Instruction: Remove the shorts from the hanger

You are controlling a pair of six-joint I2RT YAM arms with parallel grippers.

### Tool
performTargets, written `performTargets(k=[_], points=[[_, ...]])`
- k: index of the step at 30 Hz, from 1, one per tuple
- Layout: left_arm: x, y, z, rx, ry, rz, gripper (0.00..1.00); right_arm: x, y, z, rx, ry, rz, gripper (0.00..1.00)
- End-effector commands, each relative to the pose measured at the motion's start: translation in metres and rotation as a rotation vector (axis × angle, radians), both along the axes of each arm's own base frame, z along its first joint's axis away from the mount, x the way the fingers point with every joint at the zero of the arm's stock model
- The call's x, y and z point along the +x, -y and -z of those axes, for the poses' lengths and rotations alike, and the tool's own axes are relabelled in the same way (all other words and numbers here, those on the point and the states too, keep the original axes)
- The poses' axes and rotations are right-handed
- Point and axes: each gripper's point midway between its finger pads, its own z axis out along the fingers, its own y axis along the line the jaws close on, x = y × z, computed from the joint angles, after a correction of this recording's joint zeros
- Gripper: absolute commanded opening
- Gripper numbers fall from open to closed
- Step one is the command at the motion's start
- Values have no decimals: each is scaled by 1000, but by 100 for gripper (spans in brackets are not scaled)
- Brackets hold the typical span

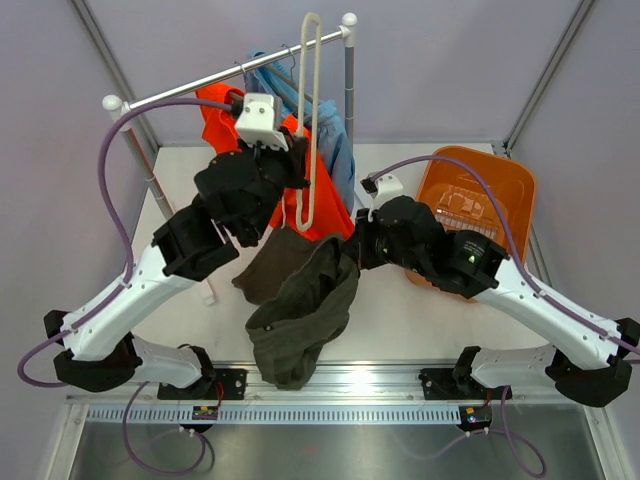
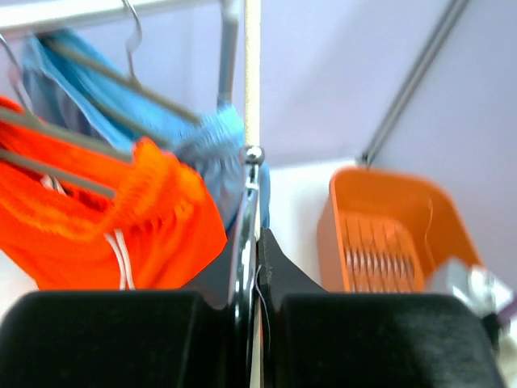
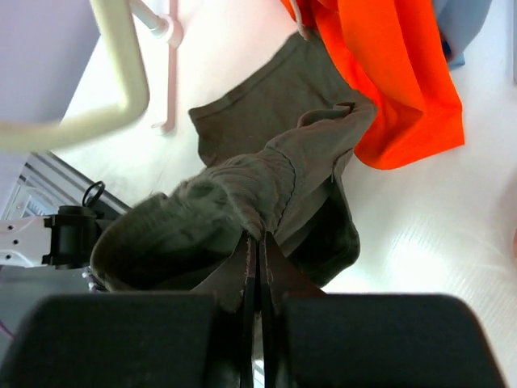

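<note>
The dark olive-green shorts hang bunched at the table's middle front, and my right gripper is shut on a fold of them. My left gripper is shut on a cream hanger and holds it upright. The hanger's lower end sits just above the olive shorts, and I cannot tell whether they touch. In the left wrist view the jaws pinch the hanger's metal hook. The orange shorts and the light blue shorts hang on the rack on their own hangers.
The clothes rack's rail crosses the back left, with a post at its right end. An orange basket stands at the right and also shows in the left wrist view. The cream hanger shows at the upper left of the right wrist view.
</note>
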Motion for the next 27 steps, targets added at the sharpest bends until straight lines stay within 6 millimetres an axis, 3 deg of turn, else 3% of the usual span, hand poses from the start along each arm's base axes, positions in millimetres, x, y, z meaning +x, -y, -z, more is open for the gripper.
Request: performTargets(k=[1, 2, 5, 6, 8, 9, 10, 11, 15, 16, 18, 19, 21, 23, 24, 25, 26, 27], points=[[3, -16, -64, -139, 117, -55, 0, 6, 8, -35, 26, 83, 45, 0], [2, -21, -63, -113, 108, -68, 0, 10, 20, -39, -1, 106, 98, 0], [-7, -42, -75, -118, 114, -88, 0, 19, 52, -80, -5, 196, 213, 0], [-10, -49, -74, -118, 113, -96, 0, 19, 62, -109, 37, 240, 244, 0], [-18, -63, -66, -114, 100, -101, 0, 23, 89, -136, 32, 304, 333, 0], [-21, -68, -63, -115, 95, -100, 0, 21, 106, -170, 91, 354, 383, 0], [-21, -68, -50, -101, 75, -99, 0, 25, 124, -184, 73, 400, 451, 0], [-29, -79, -50, -108, 74, -97, 0, 25, 135, -199, 88, 431, 487, 0], [-39, -93, -27, -90, 36, -90, 0, 19, 185, -274, 173, 635, 613, 0], [-40, -94, -21, -80, 27, -87, 0, 21, 200, -292, 205, 675, 713, 0], [-40, -93, -4, -35, -4, -89, 0, 22, 221, -309, 111, 758, 792, 0], [-40, -95, 4, -15, -18, -95, 0, 20, 233, -331, 194, 798, 876, 0], [-38, -93, 20, 26, -41, -100, 0, 20, 247, -342, 91, 868, 939, 0], [-38, -90, 33, 45, -62, -90, 0, 13, 270, -368, 185, 921, 1054, 0], [-37, -87, 45, 69, -79, -86, 0, 13, 277, -375, 189, 936, 1081, 0], [-39, -87, 49, 64, -85, -82, 0, 22, 270, -378, 156, 951, 1080, 0], [-39, -85, 55, 72, -92, -75, 0, 15, 290, -391, 181, 975, 1142, 0], [-38, -84, 66, 87, -105, -73, 0, 18, 291, -395, 192, 985, 1152, 0]])
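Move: The right fingers already hold the green shorts, which hang free of the hanger; the orange basket lies some 28 cm to that hand's right, 19 cm farther out and about 21 cm lower, the red shorts about 18 cm ahead and 15 cm left at its height. From the left hand, which holds the bare hanger, the basket is roughly 12 cm ahead, 39 cm right and 38 cm below. The right hand keeps its pinch on the green shorts and sweeps them steeply up about 36 cm and some 26 cm right, out to the basket's side and high above it, fingers swinging clockwise and tilting up from their downward slant. The left hand, still gripping the bare hanger, rises about 5 cm, shifts some 9 cm left and slightly back, then sinks below its starting height. ##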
